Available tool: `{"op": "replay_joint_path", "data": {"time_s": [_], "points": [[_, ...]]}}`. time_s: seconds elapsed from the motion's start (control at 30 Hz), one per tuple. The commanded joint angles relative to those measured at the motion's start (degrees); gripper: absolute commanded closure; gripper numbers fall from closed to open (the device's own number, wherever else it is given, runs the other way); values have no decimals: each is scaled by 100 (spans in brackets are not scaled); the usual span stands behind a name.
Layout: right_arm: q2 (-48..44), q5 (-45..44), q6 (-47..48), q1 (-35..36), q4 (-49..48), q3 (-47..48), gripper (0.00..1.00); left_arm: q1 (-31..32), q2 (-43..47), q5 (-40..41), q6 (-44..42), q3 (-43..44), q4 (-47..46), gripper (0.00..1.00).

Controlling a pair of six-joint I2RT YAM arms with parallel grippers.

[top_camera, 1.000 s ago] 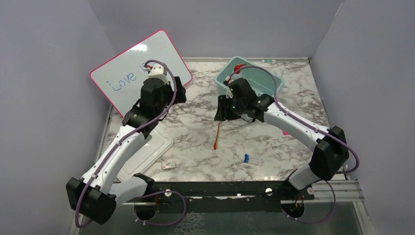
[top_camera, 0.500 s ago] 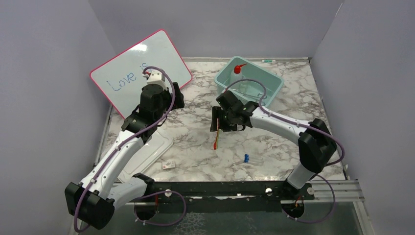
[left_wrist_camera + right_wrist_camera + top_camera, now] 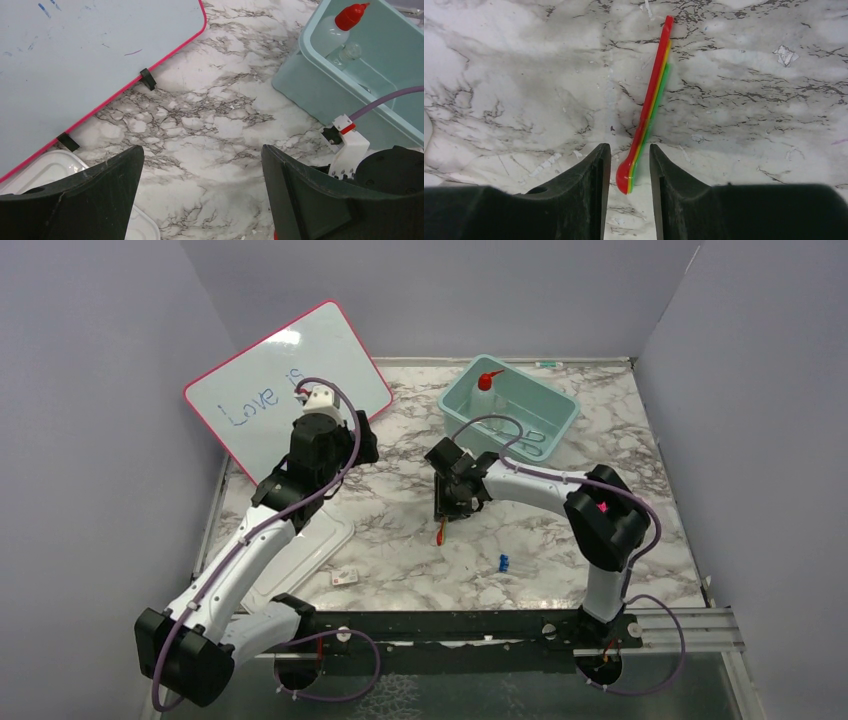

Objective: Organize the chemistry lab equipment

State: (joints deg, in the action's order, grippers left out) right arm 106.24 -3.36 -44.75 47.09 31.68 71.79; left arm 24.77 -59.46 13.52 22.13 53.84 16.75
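A thin red stick [image 3: 649, 100], which up close is a stack of red, yellow and green mini spoons, lies flat on the marble table [image 3: 400, 540]. My right gripper [image 3: 628, 150] is down over its bowl end, one finger on each side. The jaws are narrow, with a small gap showing on both sides. From above, the stick's tip [image 3: 441, 533] pokes out below the right gripper [image 3: 447, 508]. The clear squeeze bottle [image 3: 485, 388] with a red cap stands in the teal bin [image 3: 560, 410]. My left gripper [image 3: 202, 150] hovers wide open over bare marble, holding nothing.
The pink-framed whiteboard [image 3: 270, 390] leans at the back left. A white plastic lid [image 3: 320, 545] lies under the left arm. A small blue piece [image 3: 504, 562] and a small white tag [image 3: 345, 578] sit near the front edge. Walls enclose the table.
My right gripper has come away from the teal bin, moved forward, and dropped over the stick, its jaws widening and then narrowing. The left arm has barely shifted.
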Motion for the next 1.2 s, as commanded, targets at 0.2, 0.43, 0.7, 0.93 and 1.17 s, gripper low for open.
{"op": "replay_joint_path", "data": {"time_s": [0.2,0.43,0.7,0.93,1.17], "points": [[527,-207,-98,81,255,296,74,67,-83,1,11,-63,-258,10],[480,-371,-9,85,122,262,92,71,-69,32,-2,-59,-247,10],[-337,-868,1240,43,-93,639,94,71,-150,37,-16,48,-199,10],[-1155,-553,2605,-537,-244,1107,94,72,-337,-36,3,208,-203,10],[-1621,589,3788,-1750,-339,1588,94,71,-498,-291,19,344,-259,10]]}}
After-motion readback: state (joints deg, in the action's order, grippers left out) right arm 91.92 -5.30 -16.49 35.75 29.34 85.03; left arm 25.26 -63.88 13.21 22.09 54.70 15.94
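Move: The red, yellow and green sticks lie stacked under the right hand, their middle about 1 cm ahead and 2 cm below. The teal bin's middle is roughly 19 cm ahead and 14 cm right of that hand, about 2 cm higher; the blue-capped tube is some 9 cm back and 14 cm right, 2 cm below. From the left hand the sticks are about 12 cm right, 7 cm back and 23 cm down. The colored sticks are pinched between the right fingers, which sink the last 2 cm or so and close across them, pause briefly, then lift them about 20 cm. The rise quickens and goes forward too, some 11 cm, veering right towards the bin near the end, while the wrist tips the fingertips up and forward by about 30 degrees. ##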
